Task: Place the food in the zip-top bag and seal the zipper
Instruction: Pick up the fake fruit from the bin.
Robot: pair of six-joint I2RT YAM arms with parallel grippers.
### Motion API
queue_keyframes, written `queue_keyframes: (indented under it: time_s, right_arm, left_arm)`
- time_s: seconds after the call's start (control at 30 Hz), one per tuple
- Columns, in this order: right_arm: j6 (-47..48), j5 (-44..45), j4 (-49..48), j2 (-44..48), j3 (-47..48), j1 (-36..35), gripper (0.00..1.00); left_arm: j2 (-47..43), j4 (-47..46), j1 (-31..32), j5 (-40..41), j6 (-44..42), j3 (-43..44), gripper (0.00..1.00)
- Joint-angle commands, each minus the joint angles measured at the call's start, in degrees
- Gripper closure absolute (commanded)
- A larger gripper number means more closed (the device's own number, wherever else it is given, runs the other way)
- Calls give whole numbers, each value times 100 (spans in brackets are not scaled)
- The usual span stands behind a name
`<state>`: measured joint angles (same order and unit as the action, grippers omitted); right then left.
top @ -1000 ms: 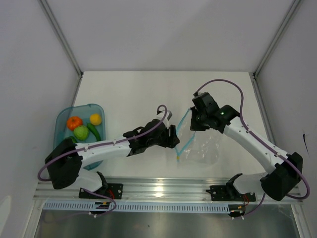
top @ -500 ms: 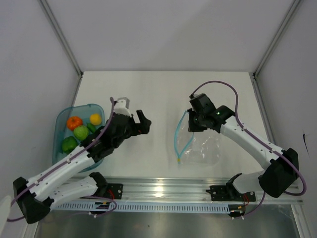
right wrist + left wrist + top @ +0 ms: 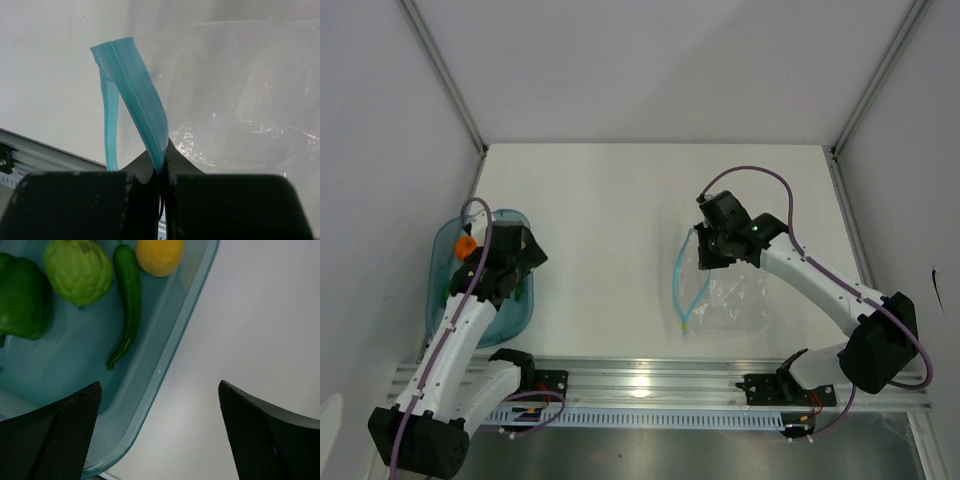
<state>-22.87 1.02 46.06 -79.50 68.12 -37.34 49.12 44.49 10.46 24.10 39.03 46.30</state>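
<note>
The food lies in a teal tray [image 3: 165, 365]: a dark green pepper [image 3: 20, 297], a pale green round fruit [image 3: 77, 270], a slim green chili [image 3: 127, 300] and a yellow piece [image 3: 159, 255]. From above, the orange fruit [image 3: 467, 243] shows beside my left arm. My left gripper [image 3: 160, 440] hangs open over the tray's right rim, holding nothing. The clear zip-top bag [image 3: 732, 298] lies right of centre, its mouth gaping. My right gripper [image 3: 161, 170] is shut on the light blue zipper [image 3: 135, 95], holding that edge up off the table.
The teal tray [image 3: 440, 250] sits against the left wall near the front rail [image 3: 650, 380]. White table [image 3: 610, 230] lies between the tray and the bag. Angled wall posts stand at the back corners.
My left arm swung from beside the bag back to the tray at the left, and its jaws opened wide. The right gripper kept its hold on the zipper and dipped slightly.
</note>
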Motion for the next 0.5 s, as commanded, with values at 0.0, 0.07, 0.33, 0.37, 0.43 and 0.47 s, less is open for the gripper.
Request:
queue_keyframes:
  time_s: [0.0, 0.07, 0.33, 0.37, 0.43, 0.47]
  right_arm:
    - [204, -188, -168, -74, -44, -19, 100]
    - [239, -207, -142, -135, -18, -10, 100]
    - [231, -198, -71, -188, 9, -54, 100]
    - [222, -181, -62, -180, -9, -45, 100]
    - [222, -172, -36, -197, -18, -45, 100]
    - [213, -163, -19, -197, -9, -45, 100]
  left_arm:
    - [53, 620, -298, 340, 508, 98, 0]
    - [123, 675, -491, 385, 527, 160, 0]
    - [589, 965, -1344, 359, 606, 318, 1]
    - [633, 1000, -1388, 385, 632, 309, 1]
    - [712, 1044, -1546, 464, 764, 283, 1]
    - [747, 1088, -1608, 490, 808, 283, 1]
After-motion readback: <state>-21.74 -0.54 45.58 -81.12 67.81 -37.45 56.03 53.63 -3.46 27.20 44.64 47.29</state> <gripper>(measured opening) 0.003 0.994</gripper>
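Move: The green pepper in the bin, the likely target, lies about 20 cm to the left hand's left, some 2 cm farther out and 12 cm below it. The round green cabbage is about 10 cm ahead and 15 cm left of the hand, the long green chili some 10 cm ahead and 9 cm left, and the orange fruit roughly 14 cm ahead and 20 cm left, all at about the same depth. From the right hand the pepper is some 63 cm left and level. The left hand, empty and already wide open, sweeps about 6 cm left over the bin's right side towards the green pepper, drawing back and sinking some 3.5 cm each on the way. Its wrist turns about 20 degrees counter-clockwise and tips its fingers further down, touching nothing, while the right hand stays nearly in place, sinking about a centimetre with its fingers still shut on the bag's blue zipper strip. ##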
